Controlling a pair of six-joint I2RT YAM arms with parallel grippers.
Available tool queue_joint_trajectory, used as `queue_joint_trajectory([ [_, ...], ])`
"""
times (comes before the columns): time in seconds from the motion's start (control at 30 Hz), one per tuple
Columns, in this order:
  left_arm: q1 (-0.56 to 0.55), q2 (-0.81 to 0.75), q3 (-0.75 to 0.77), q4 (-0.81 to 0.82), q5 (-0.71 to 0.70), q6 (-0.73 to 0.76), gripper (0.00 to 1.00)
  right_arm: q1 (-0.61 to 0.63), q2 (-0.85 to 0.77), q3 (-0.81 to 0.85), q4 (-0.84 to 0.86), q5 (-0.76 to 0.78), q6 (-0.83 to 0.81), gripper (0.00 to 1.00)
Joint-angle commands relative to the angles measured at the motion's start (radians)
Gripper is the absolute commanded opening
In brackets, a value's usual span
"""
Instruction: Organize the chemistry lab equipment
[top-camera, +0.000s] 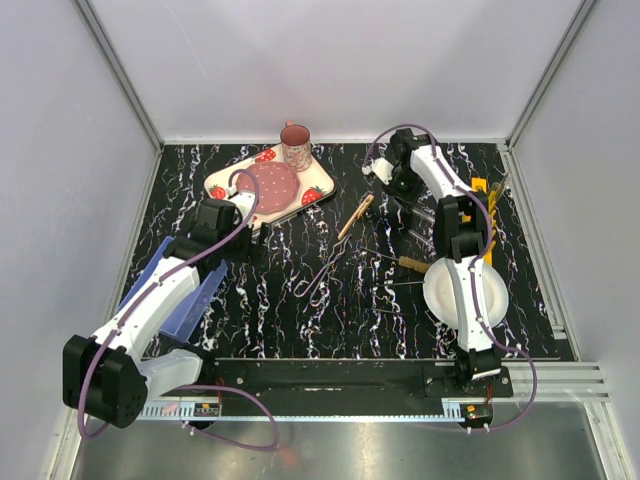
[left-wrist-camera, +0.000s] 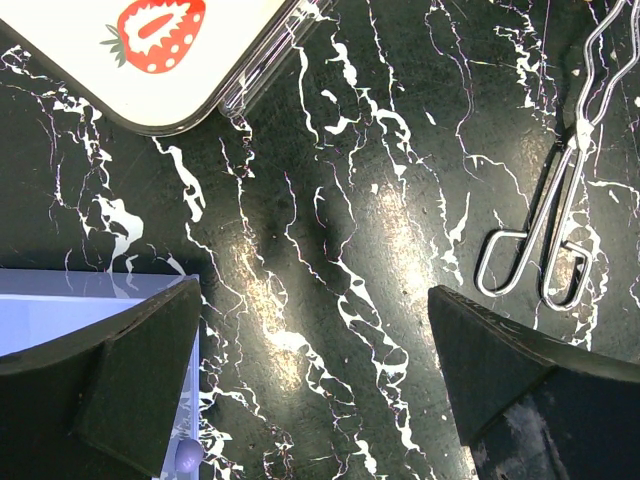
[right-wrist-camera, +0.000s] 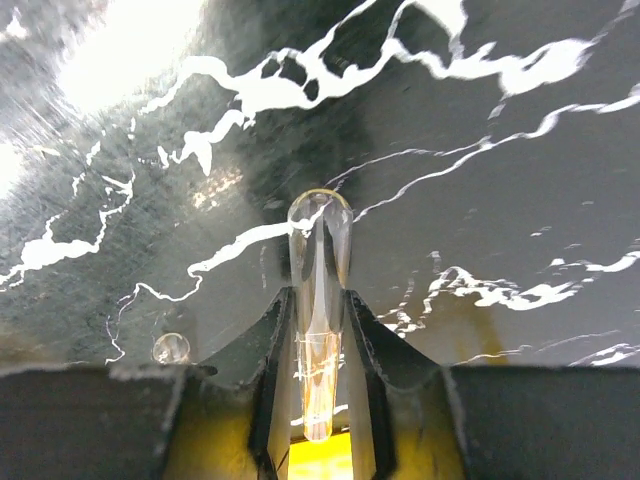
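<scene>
My right gripper (right-wrist-camera: 320, 330) is shut on a thin clear glass test tube (right-wrist-camera: 320, 250), whose rounded end sticks out past the fingertips just above the black marbled table. In the top view this gripper (top-camera: 408, 222) is at the right middle. A bent metal wire tong (top-camera: 320, 275) lies at the table's centre and also shows in the left wrist view (left-wrist-camera: 560, 200). A wooden-handled tool (top-camera: 355, 215) lies above the tong, and another (top-camera: 413, 264) lies by the plate. My left gripper (left-wrist-camera: 320, 370) is open and empty, well above bare table left of the tong.
A strawberry-patterned tray (top-camera: 225, 180) with a pink mug (top-camera: 296, 146) stands at the back left. A white plate (top-camera: 490, 295) sits at the right, a yellow rack (top-camera: 485, 205) behind it. A blue bin (top-camera: 180, 310) lies under the left arm. Another tube's end (right-wrist-camera: 171, 348) shows beside the right fingers.
</scene>
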Motion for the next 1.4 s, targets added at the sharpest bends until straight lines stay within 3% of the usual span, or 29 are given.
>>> queue_joint_trajectory([
  [0.0,-0.002,-0.038,-0.008,0.045,-0.019,0.007,0.99,-0.002,-0.099,0.125,0.062,-0.082,-0.024,0.16],
  [0.27,-0.003,-0.07,-0.017,0.048,-0.027,0.004,0.99,-0.009,-0.286,0.159,0.058,-0.22,0.048,0.16],
  [0.57,-0.003,-0.113,-0.021,0.051,-0.032,-0.001,0.99,-0.119,-0.635,0.009,0.107,-0.384,0.209,0.17],
  [0.73,-0.003,-0.127,-0.023,0.054,-0.028,-0.002,0.99,-0.209,-0.852,-0.253,0.222,-0.476,0.289,0.18],
  [0.97,-0.003,-0.147,-0.02,0.054,0.014,-0.004,0.99,-0.321,-1.191,-0.749,0.514,-0.485,0.358,0.21],
  [1.13,-0.003,-0.151,-0.02,0.055,0.025,-0.004,0.99,-0.438,-1.248,-0.883,0.671,-0.528,0.51,0.21],
  [1.37,-0.003,-0.135,-0.023,0.057,0.024,-0.004,0.99,-0.602,-1.156,-0.967,0.973,-0.573,0.717,0.21],
])
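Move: Your right gripper already holds a test tube, low over the table. The yellow rack's middle lies about 20 cm to its right, level with it in reach and a couple of centimetres higher. The second tube lies some 7 cm back and 3 cm right, the brush 14 cm back and 8 cm left, and the white plate 25 cm back and 10 cm right. From the left gripper, the rack is roughly 74 cm right, 19 cm ahead and 10 cm below. Keep the right fingers shut on the test tube and lift it fast off the table, nearly 30 cm up, then draw back about 10 cm and swing right, high up, to the rack's side of the table. On the way tip the fingers up from straight down to mostly forward, turning the hand clockwise. Raise the open left gripper slightly, clear of the things. ##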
